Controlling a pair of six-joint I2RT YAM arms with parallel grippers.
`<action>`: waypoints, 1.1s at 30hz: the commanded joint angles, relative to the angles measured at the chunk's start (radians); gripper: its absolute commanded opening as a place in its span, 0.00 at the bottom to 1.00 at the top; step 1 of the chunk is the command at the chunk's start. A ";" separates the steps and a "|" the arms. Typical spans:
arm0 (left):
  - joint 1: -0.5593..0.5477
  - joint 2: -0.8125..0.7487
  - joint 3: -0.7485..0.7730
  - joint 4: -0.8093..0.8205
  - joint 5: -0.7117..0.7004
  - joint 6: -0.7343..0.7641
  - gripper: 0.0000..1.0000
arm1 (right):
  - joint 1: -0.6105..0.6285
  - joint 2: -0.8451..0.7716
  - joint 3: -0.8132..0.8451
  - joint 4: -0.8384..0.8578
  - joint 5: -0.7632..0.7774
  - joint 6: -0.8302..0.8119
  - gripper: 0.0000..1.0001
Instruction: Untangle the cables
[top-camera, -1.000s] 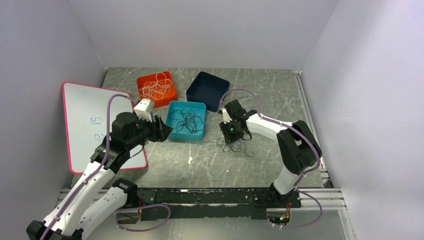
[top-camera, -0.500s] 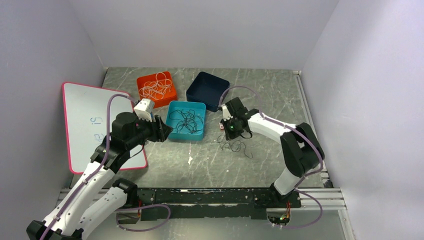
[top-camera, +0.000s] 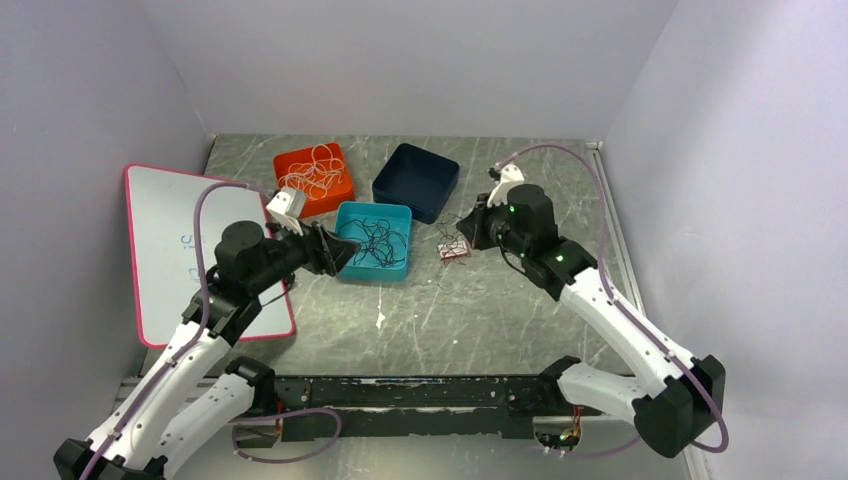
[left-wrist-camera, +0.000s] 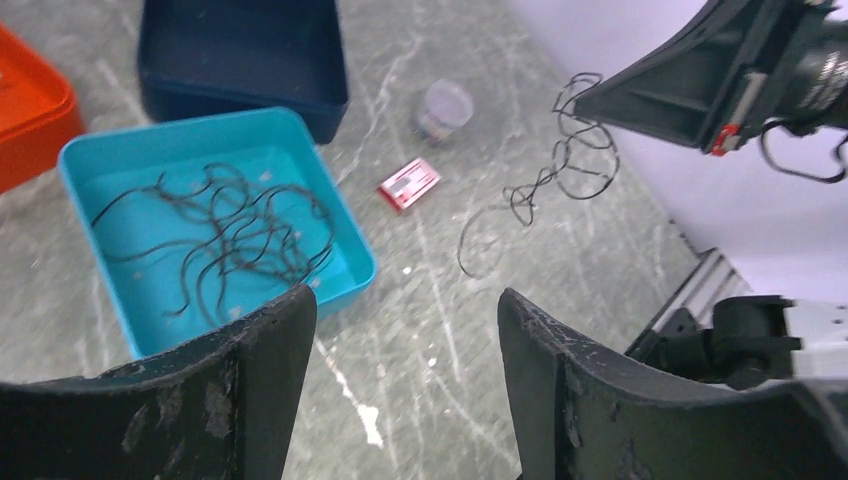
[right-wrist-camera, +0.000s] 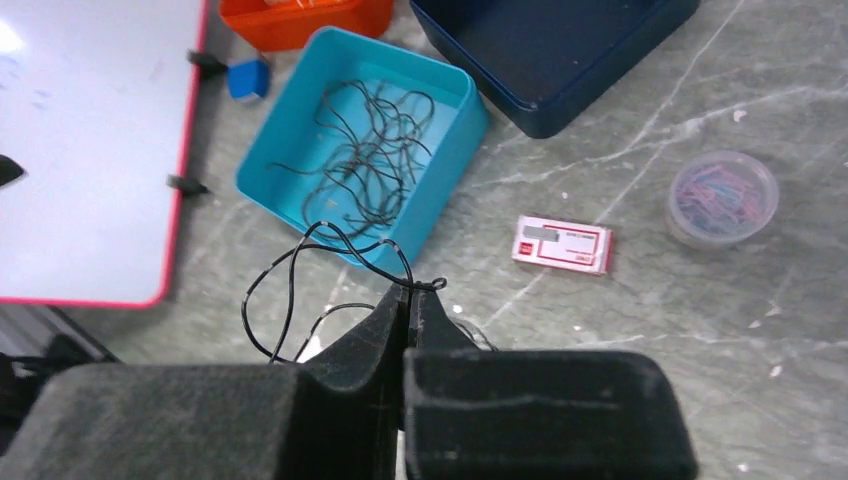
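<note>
My right gripper (right-wrist-camera: 410, 288) is shut on a thin black cable (right-wrist-camera: 246, 300), pinched at the fingertips. Its loose loops hang below the jaws and above the table. In the left wrist view the same cable (left-wrist-camera: 545, 180) dangles from the right gripper (left-wrist-camera: 590, 100). More black cables (top-camera: 372, 243) lie in the teal tray (top-camera: 344, 272). Whitish cables (top-camera: 312, 172) fill the orange tray (top-camera: 340, 192). My left gripper (top-camera: 345, 250) hovers at the teal tray's near left corner, open with nothing between its fingers (left-wrist-camera: 285, 320).
A dark blue tray (top-camera: 415, 180) stands behind the teal one. A small red-and-white card (right-wrist-camera: 560, 243) and a clear cup of coloured clips (right-wrist-camera: 722, 198) lie on the table under the right arm. A pink-framed whiteboard (top-camera: 165, 250) lies at the left.
My right gripper has shut on the black cable and lifted it off the table, moving up and back. My left gripper has opened wider and turned a little to the right.
</note>
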 joint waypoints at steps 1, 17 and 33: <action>0.006 0.030 -0.024 0.239 0.138 -0.075 0.72 | -0.004 -0.083 -0.055 0.116 0.017 0.218 0.00; -0.368 0.354 -0.049 0.782 0.041 -0.141 0.74 | -0.004 -0.291 -0.148 0.411 0.099 0.669 0.00; -0.489 0.687 0.073 0.947 0.026 -0.075 0.70 | -0.004 -0.320 -0.056 0.393 0.073 0.697 0.00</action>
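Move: The black cable hangs closed in the right fingertips, its loose middle about 10 cm below that hand, 2 cm ahead and 1 cm to its left. From the open left hand it lies some 20 cm to the right, 7 cm ahead and 12 cm lower. About 21 cm below the right hand, the matchbox stands 4 cm ahead, level sideways, and the clear tub 9 cm ahead, 6 cm right. The teal box is 12 cm ahead of the left hand, 5 cm right and 23 cm down. Keeping its pinch on the black cable, the right hand lifts it about 16 cm, easing back slightly and rolling some 50 degrees so that its left side rises. The left hand, fingers staying open, sweeps roughly 20 cm right towards the hanging tail, rising a little before sinking, and turns clockwise; it reaches no visible contact. ##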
